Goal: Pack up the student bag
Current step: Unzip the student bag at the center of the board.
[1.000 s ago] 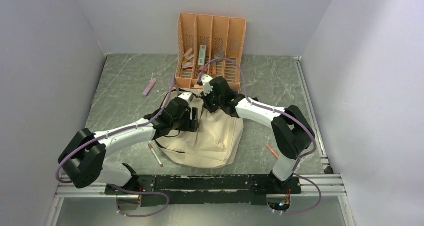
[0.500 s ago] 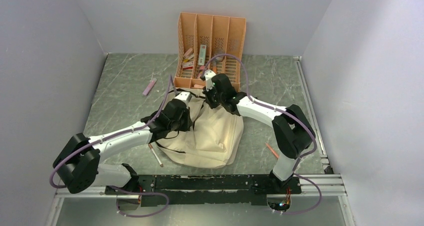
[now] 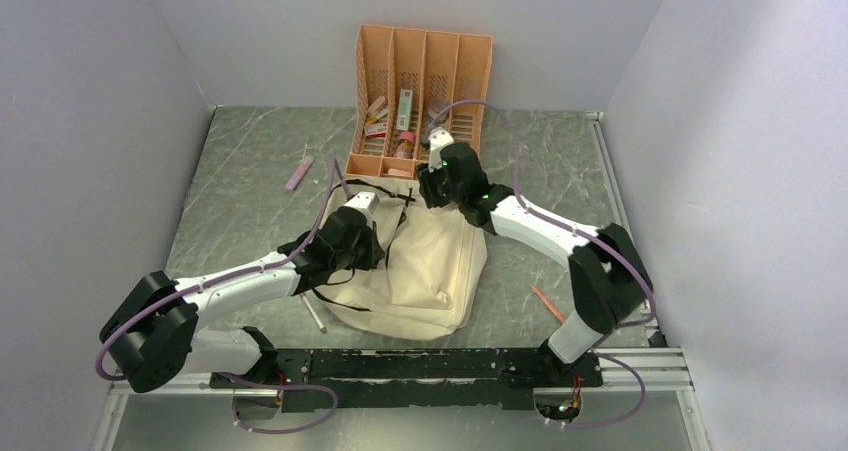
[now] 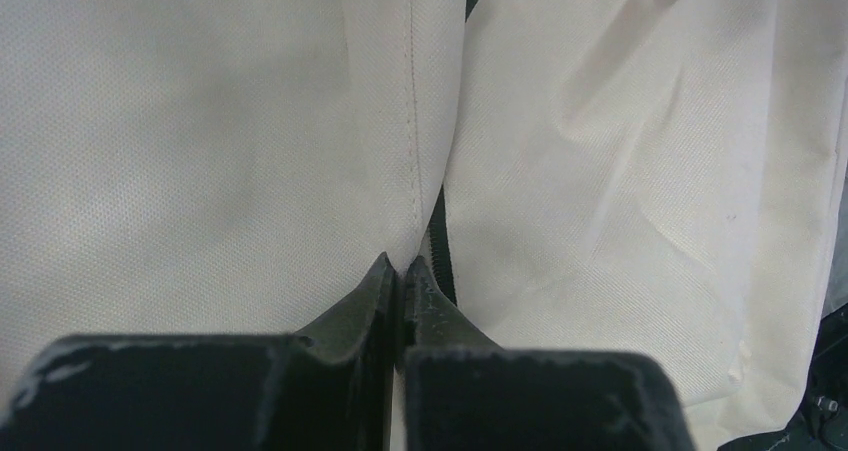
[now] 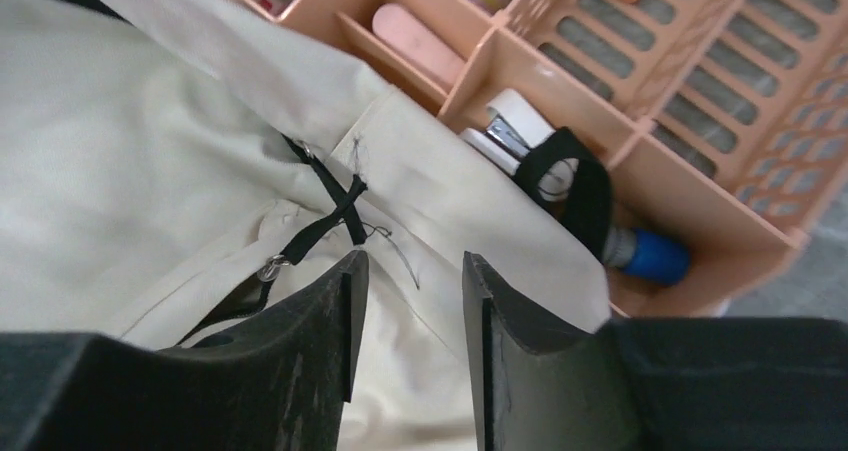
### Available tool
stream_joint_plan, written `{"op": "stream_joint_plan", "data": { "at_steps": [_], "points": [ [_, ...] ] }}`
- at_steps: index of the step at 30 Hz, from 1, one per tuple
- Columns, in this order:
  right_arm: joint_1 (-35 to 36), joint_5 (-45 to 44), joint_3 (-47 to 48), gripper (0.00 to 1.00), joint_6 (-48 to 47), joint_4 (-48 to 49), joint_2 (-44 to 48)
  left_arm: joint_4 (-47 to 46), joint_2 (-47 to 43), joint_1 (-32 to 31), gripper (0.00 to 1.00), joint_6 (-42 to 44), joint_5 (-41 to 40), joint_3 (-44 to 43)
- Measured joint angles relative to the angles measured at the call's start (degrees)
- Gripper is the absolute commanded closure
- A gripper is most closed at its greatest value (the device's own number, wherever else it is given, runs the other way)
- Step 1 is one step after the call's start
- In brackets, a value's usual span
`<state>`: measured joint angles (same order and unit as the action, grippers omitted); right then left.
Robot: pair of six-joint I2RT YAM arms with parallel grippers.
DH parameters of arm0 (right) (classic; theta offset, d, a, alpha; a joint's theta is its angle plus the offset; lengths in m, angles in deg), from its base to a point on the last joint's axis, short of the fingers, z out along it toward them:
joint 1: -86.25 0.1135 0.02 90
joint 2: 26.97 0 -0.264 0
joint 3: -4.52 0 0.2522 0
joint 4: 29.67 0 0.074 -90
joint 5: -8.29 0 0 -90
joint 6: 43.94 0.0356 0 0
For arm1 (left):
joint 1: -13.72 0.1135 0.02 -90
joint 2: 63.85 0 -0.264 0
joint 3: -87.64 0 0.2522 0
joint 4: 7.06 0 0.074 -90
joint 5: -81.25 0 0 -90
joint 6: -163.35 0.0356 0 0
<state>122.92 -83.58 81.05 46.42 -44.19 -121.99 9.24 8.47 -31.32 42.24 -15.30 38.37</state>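
The student bag (image 3: 430,271), cream-beige with black straps, lies crumpled mid-table in front of the orange organiser (image 3: 425,51). My left gripper (image 3: 370,233) is at the bag's left side. In the left wrist view, my left gripper (image 4: 403,263) is shut on a fold of the bag (image 4: 200,121), beside the black zipper (image 4: 440,241). My right gripper (image 3: 433,186) hovers over the bag's far edge near the organiser. Seen from the right wrist, that gripper (image 5: 412,259) is open above the cream fabric (image 5: 130,131) and a crossed black strap (image 5: 325,211), holding nothing.
The organiser's slots (image 5: 520,61) hold a white stapler (image 5: 515,131), a blue-capped item (image 5: 655,256) and a pink piece (image 5: 425,33). A pink eraser (image 3: 299,172) lies far left. A pencil (image 3: 311,309) lies left of the bag and an orange one (image 3: 544,300) to its right.
My left gripper shut on the bag's fabric and stayed about where it was. My right gripper opened, let go of the bag and rose a little toward the organiser.
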Motion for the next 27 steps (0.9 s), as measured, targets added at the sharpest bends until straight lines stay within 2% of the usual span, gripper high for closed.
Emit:
{"op": "stream_joint_plan", "data": {
  "at_steps": [3, 7, 10, 15, 19, 23, 27],
  "points": [
    [-0.3, -1.8, -2.0, 0.53, 3.7, 0.0, 5.7, -1.9, 0.0, 0.0, 0.95, -0.3, 0.9, 1.4],
    [-0.3, -3.9, -2.6, 0.41, 8.6, -1.4, 11.2, -4.8, 0.0, 0.3, 0.95, -0.4, 2.3, 3.2],
    [-0.3, -5.8, -2.6, 0.36, 11.1, -4.2, 12.9, -6.1, 0.0, 0.3, 0.95, -0.3, 3.7, 3.9],
    [-0.3, -6.7, -2.6, 0.36, 13.6, -11.3, 13.0, -7.8, 0.2, 0.3, 0.95, -0.3, 6.7, 4.6],
    [-0.3, -5.5, -3.3, 0.23, 16.5, -15.6, 13.9, -10.4, 0.6, 0.2, 0.95, -0.7, 8.6, 5.9],
    [0.6, -5.0, -4.5, 0.22, 20.8, -19.8, 16.2, -13.7, 2.2, -1.3, 0.95, -1.9, 9.5, 6.8],
    [6.6, -8.1, -4.3, 0.26, 24.7, -23.6, 15.9, -17.4, 4.7, -3.7, 0.95, -3.7, 10.3, 6.9]
  ]
}}
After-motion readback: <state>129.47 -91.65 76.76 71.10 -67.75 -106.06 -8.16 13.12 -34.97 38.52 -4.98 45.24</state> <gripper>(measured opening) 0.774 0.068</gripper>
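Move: The left hand already has the bag's cream fold pinched in its fingers beside the black zip tape; the black zip pulls lie about 13 cm ahead of it and 5 cm to its right. From the right hand, that pinched fold is some 13 cm back, 9 cm to the left and roughly 5 cm lower. The zip pulls sit about 5 cm to its left and 1 cm ahead, the blue-capped tube about 6 cm ahead and 8 cm to its right. The left fingers keep their pinch on the fold and drag it about 5 cm right, some 3 cm back and slightly down, the wrist rolling and turning clockwise. The empty right hand hops up some 6 cm and rightward from the zip pulls, then sinks and swings back about 10 cm over the bag towards the held fold, opening wide, turning clockwise and tipping down about 15 degrees. ##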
